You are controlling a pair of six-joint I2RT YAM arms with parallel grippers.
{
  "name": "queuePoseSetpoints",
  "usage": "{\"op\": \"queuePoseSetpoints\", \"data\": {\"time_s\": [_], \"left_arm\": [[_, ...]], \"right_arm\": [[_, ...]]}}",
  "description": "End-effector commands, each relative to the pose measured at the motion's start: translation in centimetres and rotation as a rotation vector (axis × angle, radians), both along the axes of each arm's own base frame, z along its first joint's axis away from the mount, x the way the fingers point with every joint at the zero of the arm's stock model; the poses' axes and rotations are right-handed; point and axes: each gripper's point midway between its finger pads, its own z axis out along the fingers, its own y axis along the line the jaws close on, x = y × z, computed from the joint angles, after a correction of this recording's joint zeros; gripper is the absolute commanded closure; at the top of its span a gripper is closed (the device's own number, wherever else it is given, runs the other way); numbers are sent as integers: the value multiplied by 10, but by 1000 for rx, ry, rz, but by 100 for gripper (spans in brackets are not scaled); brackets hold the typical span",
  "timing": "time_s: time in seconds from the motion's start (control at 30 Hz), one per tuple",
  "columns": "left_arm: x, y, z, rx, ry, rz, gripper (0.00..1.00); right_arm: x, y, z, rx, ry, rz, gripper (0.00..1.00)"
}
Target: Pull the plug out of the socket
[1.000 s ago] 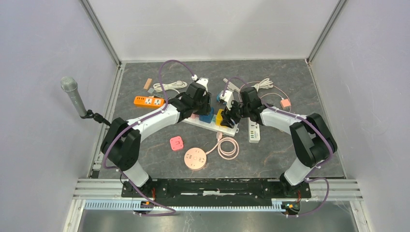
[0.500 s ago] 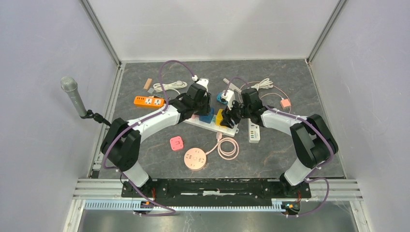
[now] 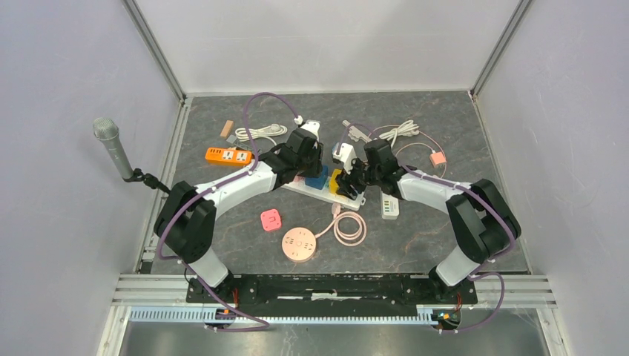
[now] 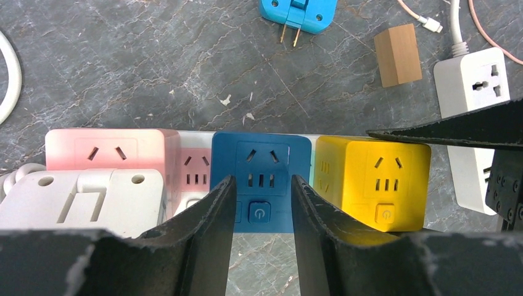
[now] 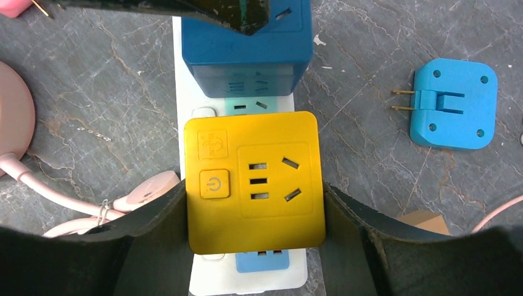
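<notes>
A white power strip [image 3: 356,199] lies mid-table with pink [image 4: 105,148], blue [image 4: 260,154] and yellow [image 5: 253,179] cube plugs seated in a row on it. My right gripper [image 5: 254,188] is shut on the yellow plug [image 3: 336,180], one finger flat against each side. The strip's end [image 5: 216,271] shows under that plug. My left gripper [image 4: 262,179] stands partly open over the blue plug [image 3: 317,180]. Its tips are over the plug's top face with nothing between them. I cannot tell whether they touch it.
A loose blue adapter [image 5: 453,105] and a wooden block [image 4: 398,54] lie just behind the strip. A second white strip [image 3: 390,202] lies to the right, an orange one [image 3: 228,155] at left. A pink square adapter [image 3: 271,219] and a round pink hub [image 3: 299,243] sit nearer.
My right gripper has shifted very slightly left and nearer with the yellow plug in it, hiding most of the blue adapter in the top view. The left gripper stays put, its jaws a touch narrower.
</notes>
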Motion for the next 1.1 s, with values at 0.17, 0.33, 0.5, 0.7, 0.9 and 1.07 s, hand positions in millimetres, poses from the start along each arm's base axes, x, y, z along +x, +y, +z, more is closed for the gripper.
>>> {"op": "queuePoseSetpoints", "data": {"time_s": [0.17, 0.33, 0.5, 0.7, 0.9, 1.07], "left_arm": [[-53, 43, -73, 230, 243, -26, 56], [-53, 43, -74, 236, 241, -29, 56], [-52, 43, -73, 238, 238, -32, 57], [-49, 44, -73, 263, 234, -36, 57], [-49, 45, -76, 271, 240, -38, 57], [-48, 44, -76, 267, 241, -37, 57]], "right_arm": [[15, 26, 57, 170, -98, 28, 100], [14, 31, 65, 269, -1, 44, 100], [13, 31, 57, 228, -13, 39, 100], [20, 20, 73, 147, -172, 20, 100], [29, 15, 93, 250, -144, -26, 100], [31, 14, 85, 236, -83, -34, 100]]}}
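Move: Between the right fingers sits the yellow plug, still on the white power strip, with its middle at the hand point. From there the blue plug is about 6 cm left and 2 cm ahead, the light-blue adapter 10 cm straight ahead, and the wooden block 5 cm ahead and 6 cm right, these last two some 5 cm lower. The left hand has the blue plug about 3 cm right beneath it, and the yellow plug 6 cm right, 2 cm back and 3 cm lower. Keeping its pinch on the yellow plug, the right hand first rocks it in place by about 5 degrees and back, then pulls quickly up some 5 cm, drifting 2 cm forward with its left side tilting up. The left hand stays put, half-open fingertips resting on the blue plug beside it. ##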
